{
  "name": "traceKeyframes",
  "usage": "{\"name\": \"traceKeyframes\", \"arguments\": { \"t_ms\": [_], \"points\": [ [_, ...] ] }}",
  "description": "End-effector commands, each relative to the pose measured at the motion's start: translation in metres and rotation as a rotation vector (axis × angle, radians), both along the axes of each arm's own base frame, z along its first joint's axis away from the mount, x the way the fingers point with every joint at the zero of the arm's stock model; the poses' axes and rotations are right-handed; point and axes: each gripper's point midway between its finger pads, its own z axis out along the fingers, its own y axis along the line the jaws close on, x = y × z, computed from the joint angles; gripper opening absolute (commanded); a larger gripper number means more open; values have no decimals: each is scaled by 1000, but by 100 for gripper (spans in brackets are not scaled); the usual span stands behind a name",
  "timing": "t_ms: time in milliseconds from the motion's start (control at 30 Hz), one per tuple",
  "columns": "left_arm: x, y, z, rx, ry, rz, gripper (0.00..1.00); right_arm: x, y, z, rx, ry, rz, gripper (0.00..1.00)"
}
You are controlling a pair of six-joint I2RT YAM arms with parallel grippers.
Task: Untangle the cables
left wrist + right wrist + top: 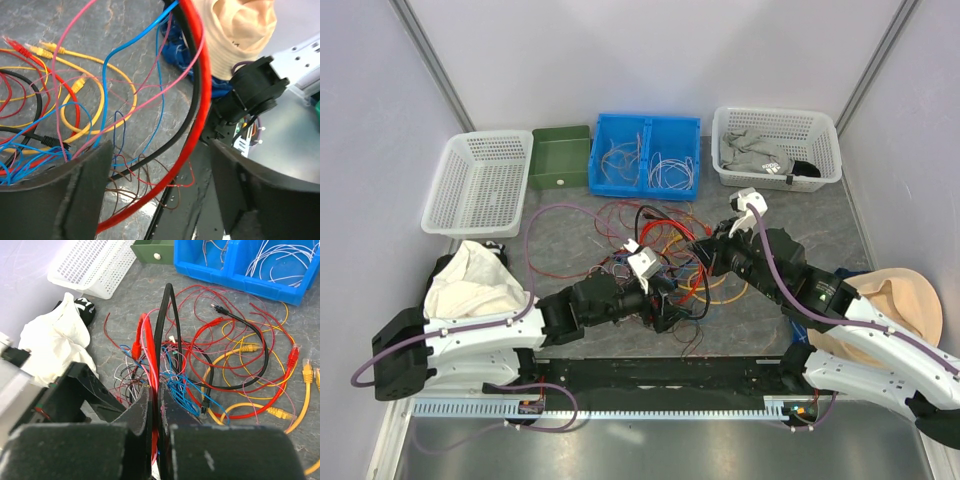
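The cables [655,245] lie in a tangle of red, yellow, black, blue and thin pink wires mid-table. My right gripper [706,252] is at the tangle's right side. In the right wrist view it [157,402] is shut on a thick red cable [148,340] and a black cable [162,320] that rise from the pile. My left gripper [668,298] is at the tangle's near side. In the left wrist view it [160,200] is open wide, with the same thick red cable [197,90] and black cable [150,159] passing between its fingers untouched. Yellow plug cables [100,95] lie beyond.
At the back stand a white basket [480,180], a green box [560,157], a blue bin [647,125] holding white wires, and a white basket [777,120] with grey cloth. A white cloth [470,280] lies left, a beige hat [895,300] right. A black rail [660,375] runs along the front.
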Motion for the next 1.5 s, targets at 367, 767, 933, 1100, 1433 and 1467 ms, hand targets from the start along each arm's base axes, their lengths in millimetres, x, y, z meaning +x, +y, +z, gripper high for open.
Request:
{"name": "traceKeyframes", "arguments": {
  "t_ms": [367,767,933,1100,1433,1467],
  "points": [
    [-12,15,72,-36,-120,-60,2,-2,-32,33,77,-65,-112,84],
    [-3,68,161,-60,-164,98,2,-1,-43,12,28,-26,-164,93],
    [-2,61,172,-19,-155,82,2,-7,-36,-17,-11,58,-127,97],
    [-4,54,154,-5,-142,57,2,-30,-32,32,285,-117,-5,97],
    [2,73,235,-109,-294,113,2,-24,-20,20,246,-117,19,96],
    [3,77,251,-133,-320,126,2,-27,-13,16,265,-116,55,96]
  ]
}}
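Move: The stretch of red cable I want runs right between my open left pads, about 1 cm beyond them to the right and 1 cm below. The black cable hangs beside it, some 4 cm to the right of my left hand and 3 cm lower; the blue cable clump lies about 5 cm ahead of that hand, 2 cm to its left and roughly 17 cm below. My right hand still pinches the red-and-black bundle; from it, that red stretch is about 8 cm back, 6 cm left and 10 cm down. I dip my left hand a centimetre and shut its fingers on the red cable, while my right hand opens wide and lets the bundle go. Then my left hand lifts about 19 cm, veering 6 cm left, sinks some 5 cm and rises again, keeping its pinch. My right hand swings right and up, bobs down and back up, and ends slightly back and to the right, rolled about 15 degrees. ##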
